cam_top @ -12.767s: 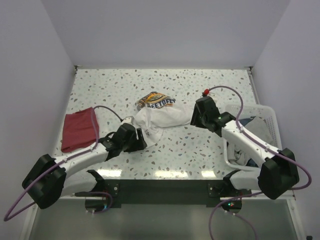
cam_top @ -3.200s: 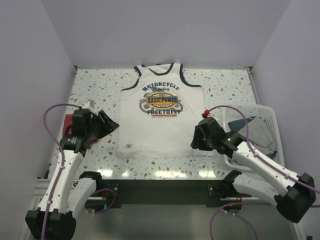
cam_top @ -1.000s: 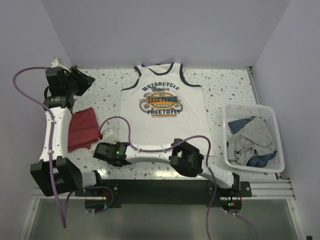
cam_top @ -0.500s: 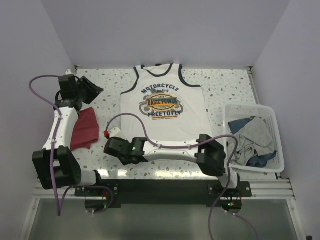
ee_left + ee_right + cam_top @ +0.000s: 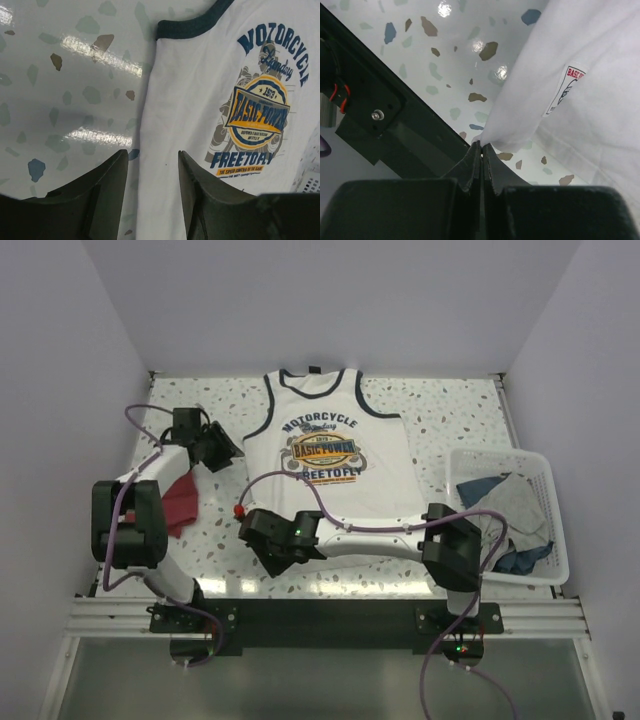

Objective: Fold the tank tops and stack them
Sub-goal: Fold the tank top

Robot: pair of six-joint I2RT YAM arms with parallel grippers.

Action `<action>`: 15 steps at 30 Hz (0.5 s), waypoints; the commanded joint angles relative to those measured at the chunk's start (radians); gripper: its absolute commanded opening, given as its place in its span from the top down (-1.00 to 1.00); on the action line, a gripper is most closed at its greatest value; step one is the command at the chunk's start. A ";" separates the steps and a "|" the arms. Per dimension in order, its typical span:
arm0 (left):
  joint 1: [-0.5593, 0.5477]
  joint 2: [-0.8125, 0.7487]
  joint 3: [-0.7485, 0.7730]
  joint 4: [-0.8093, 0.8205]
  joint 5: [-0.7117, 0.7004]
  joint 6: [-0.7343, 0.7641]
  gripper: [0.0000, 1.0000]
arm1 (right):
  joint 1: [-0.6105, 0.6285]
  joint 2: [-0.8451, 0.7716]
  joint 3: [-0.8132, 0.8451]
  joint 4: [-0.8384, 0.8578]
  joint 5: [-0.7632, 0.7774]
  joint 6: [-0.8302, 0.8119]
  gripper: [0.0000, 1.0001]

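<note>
The white tank top (image 5: 325,455), navy-trimmed with a "MOTORCYCLE" graphic, lies spread flat in the middle of the table. My right gripper (image 5: 272,562) reaches across to the top's near-left corner. In the right wrist view it (image 5: 481,146) is shut on that hem corner of the white tank top (image 5: 580,100), which is lifted slightly off the table. My left gripper (image 5: 228,453) stands open over the top's left side. One of its fingers (image 5: 107,175) is above the bare table, the other above the white tank top (image 5: 200,100). The dark red tank top (image 5: 180,502) lies at the left.
A white lattice basket (image 5: 500,453) with grey and blue cloth stands at the right; its corner (image 5: 312,175) shows in the left wrist view. The black front rail (image 5: 395,130) runs just beside the right gripper. The table is speckled terrazzo, with walls on three sides.
The right gripper has shut on the white top's near-left hem corner and moved a little right. The left arm swung in from the far-left back corner to the top's left edge.
</note>
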 commanded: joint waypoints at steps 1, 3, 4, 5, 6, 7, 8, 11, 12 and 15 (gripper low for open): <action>-0.006 0.049 0.015 0.063 -0.030 0.023 0.00 | -0.018 -0.081 -0.030 0.057 -0.068 0.029 1.00; -0.011 0.082 0.027 0.072 -0.039 0.018 0.01 | -0.023 -0.087 -0.041 0.065 -0.074 0.035 1.00; -0.012 0.114 0.038 0.078 -0.038 0.017 0.01 | -0.023 -0.087 -0.042 0.066 -0.074 0.039 1.00; -0.014 0.131 0.044 0.089 -0.027 0.017 0.02 | -0.023 -0.091 -0.041 0.068 -0.071 0.040 1.00; -0.015 0.149 0.053 0.094 -0.027 0.017 0.02 | -0.024 -0.091 -0.042 0.066 -0.071 0.040 1.00; -0.017 0.181 0.074 0.094 -0.032 0.020 0.02 | -0.024 -0.094 -0.044 0.063 -0.071 0.042 1.00; -0.017 0.197 0.084 0.097 -0.038 0.025 0.02 | -0.029 -0.096 -0.045 0.065 -0.068 0.042 1.00; -0.017 0.250 0.101 0.135 -0.014 0.017 0.03 | -0.036 -0.107 -0.056 0.065 -0.066 0.043 1.00; -0.017 0.261 0.101 0.161 -0.010 0.011 0.03 | -0.040 -0.110 -0.058 0.062 -0.066 0.043 1.00; -0.017 0.319 0.122 0.170 -0.004 -0.003 0.04 | -0.046 -0.114 -0.062 0.060 -0.071 0.045 1.00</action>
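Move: The tank top's left armpit corner lies about 8 cm ahead of my left hand, barely 1 cm to its right and some 6 cm below. The badge print is roughly 20 cm to this hand's right and 4 cm ahead; the left shoulder strap is about 24 cm ahead and 7 cm right. My right hand already pinches the raised hem corner, with that armpit corner about 36 cm ahead of it and 8 cm to its left. I bring my half-open left hand about 5 cm down beside the tank top's left side edge, then at that low height glide some 4 cm forward towards the armpit corner, one finger on either side of the edge. The fingers stay open and don't shut yet. My right hand keeps its pinch on the hem corner, staying within about a centimetre of its place. ##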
